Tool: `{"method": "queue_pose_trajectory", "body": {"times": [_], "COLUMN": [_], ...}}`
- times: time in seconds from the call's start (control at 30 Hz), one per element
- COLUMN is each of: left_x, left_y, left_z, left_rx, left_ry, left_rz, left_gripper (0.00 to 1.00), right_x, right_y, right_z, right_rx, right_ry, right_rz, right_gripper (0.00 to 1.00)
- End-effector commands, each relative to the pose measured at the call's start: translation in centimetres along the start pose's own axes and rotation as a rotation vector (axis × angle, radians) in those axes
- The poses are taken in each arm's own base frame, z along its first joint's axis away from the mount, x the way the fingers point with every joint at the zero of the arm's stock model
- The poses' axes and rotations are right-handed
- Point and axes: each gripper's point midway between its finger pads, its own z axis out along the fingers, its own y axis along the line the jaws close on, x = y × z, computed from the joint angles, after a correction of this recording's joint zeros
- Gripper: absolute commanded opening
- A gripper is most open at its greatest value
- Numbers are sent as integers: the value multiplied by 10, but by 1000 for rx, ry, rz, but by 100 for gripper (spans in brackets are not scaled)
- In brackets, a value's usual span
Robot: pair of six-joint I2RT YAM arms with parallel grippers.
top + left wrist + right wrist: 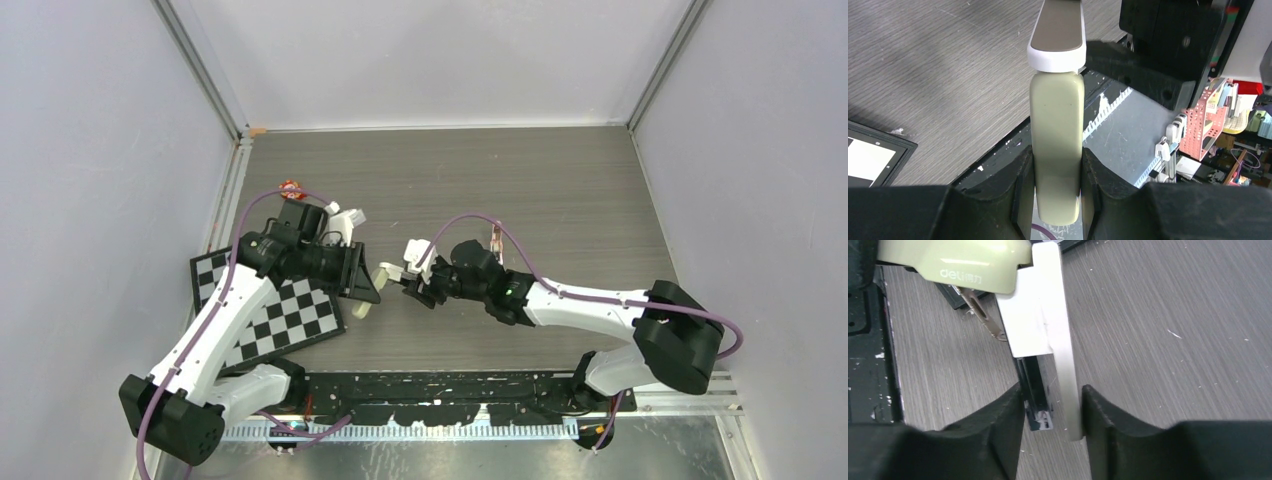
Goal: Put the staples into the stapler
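The stapler [388, 271] is held in the air between both arms, swung open. My left gripper [1057, 170] is shut on its pale green top [1056, 125], whose rounded end pokes back past the fingers. From that top the white base [1040, 315] and the black staple rail [1034, 385] hang down between the fingers of my right gripper [1053, 407]. One finger presses the rail and the other presses the base. A thin metal spring strip [980, 312] shows at the hinge. The staples are out of view.
A black-and-white checkerboard [270, 310] lies under the left arm. A small pink object [496, 242] sits just behind the right wrist. A black rail [450, 385] runs along the near table edge, and white walls close in the other three sides.
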Motion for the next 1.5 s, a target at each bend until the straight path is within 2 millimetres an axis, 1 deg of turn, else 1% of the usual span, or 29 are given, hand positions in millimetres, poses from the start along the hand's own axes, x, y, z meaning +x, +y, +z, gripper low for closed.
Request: {"method": "queue_pose_trajectory", "body": {"times": [0.0,0.03,0.07,0.2,0.27,0.37,0.47,0.57,0.6,0.63,0.67,0.73,0.87,0.93,0.97,1.07,1.17,1.37,1.47], "left_x": [-8,-11,-15,-31,-41,-61,-79,-93,-96,-98,-100,-99,-96,-93,-89,-87,-85,-88,-89], "left_y": [-15,-15,-15,-12,-8,-5,-1,9,8,2,-5,-14,-18,-22,-21,-18,-17,-25,-27], "left_z": [-10,-10,-10,-10,-11,-13,-18,-24,-25,-25,-23,-19,-7,1,6,12,19,40,52], "left_rx": [41,34,29,-8,-38,-71,-120,-198,-194,-157,-108,-33,49,110,125,125,120,169,166], "left_ry": [-25,-31,-34,-55,-81,-135,-205,-288,-317,-339,-364,-403,-423,-420,-415,-440,-444,-425,-401], "left_rz": [50,53,55,59,68,86,106,102,102,119,136,135,54,21,5,-6,-1,-6,-5], "left_gripper": [0,0,2,22,33,53,67,71,72,72,72,72,74,77,78,84,87,87,86], "right_x": [-28,-26,-22,-16,-17,-24,-18,-15,-16,-17,-23,-22,-28,-32,-33,-35,-35,-30,-30], "right_y": [-6,-4,-2,4,3,-1,-8,-17,-17,-17,-17,-16,-26,-33,-36,-42,-44,-43,-44], "right_z": [2,2,1,-3,-7,-12,-14,-16,-16,-18,-17,-18,-16,-15,-15,-14,-14,-11,-12], "right_rx": [24,21,15,11,41,90,166,265,283,298,306,330,400,434,452,480,489,491,492], "right_ry": [-91,-93,-90,-89,-109,-140,-77,-7,10,27,25,55,31,3,-8,-25,-28,-22,-30], "right_rz": [-7,4,18,94,174,361,530,706,766,825,881,975,1074,1101,1107,1109,1108,1106,1104], "right_gripper": [37,30,25,13,8,6,5,4,4,4,5,5,4,4,4,4,4,4,4]}}
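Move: The open stapler hangs between the hands: its middle is about 3 cm ahead and 3 cm right of the left hand, which already pinches the green base, and some 4 cm left and 1 cm back of the right hand, whose fingers straddle the white arm. The staple tray stands roughly 12 cm ahead of the right hand, 17 cm right and 13 cm below. The chessboard's middle is about 22 cm left of the left hand, 4 cm ahead and 18 cm lower. Closing first, the right fingers pinch the stapler's white arm and keep it, while that wrist turns about 50 degrees clockwise and tips well down, the hand shifting only a few centimetres. The left hand swings forward some 7 cm and up, opens off the green base as it goes, then dips and comes about 5 cm right towards the base with fingers wide. ##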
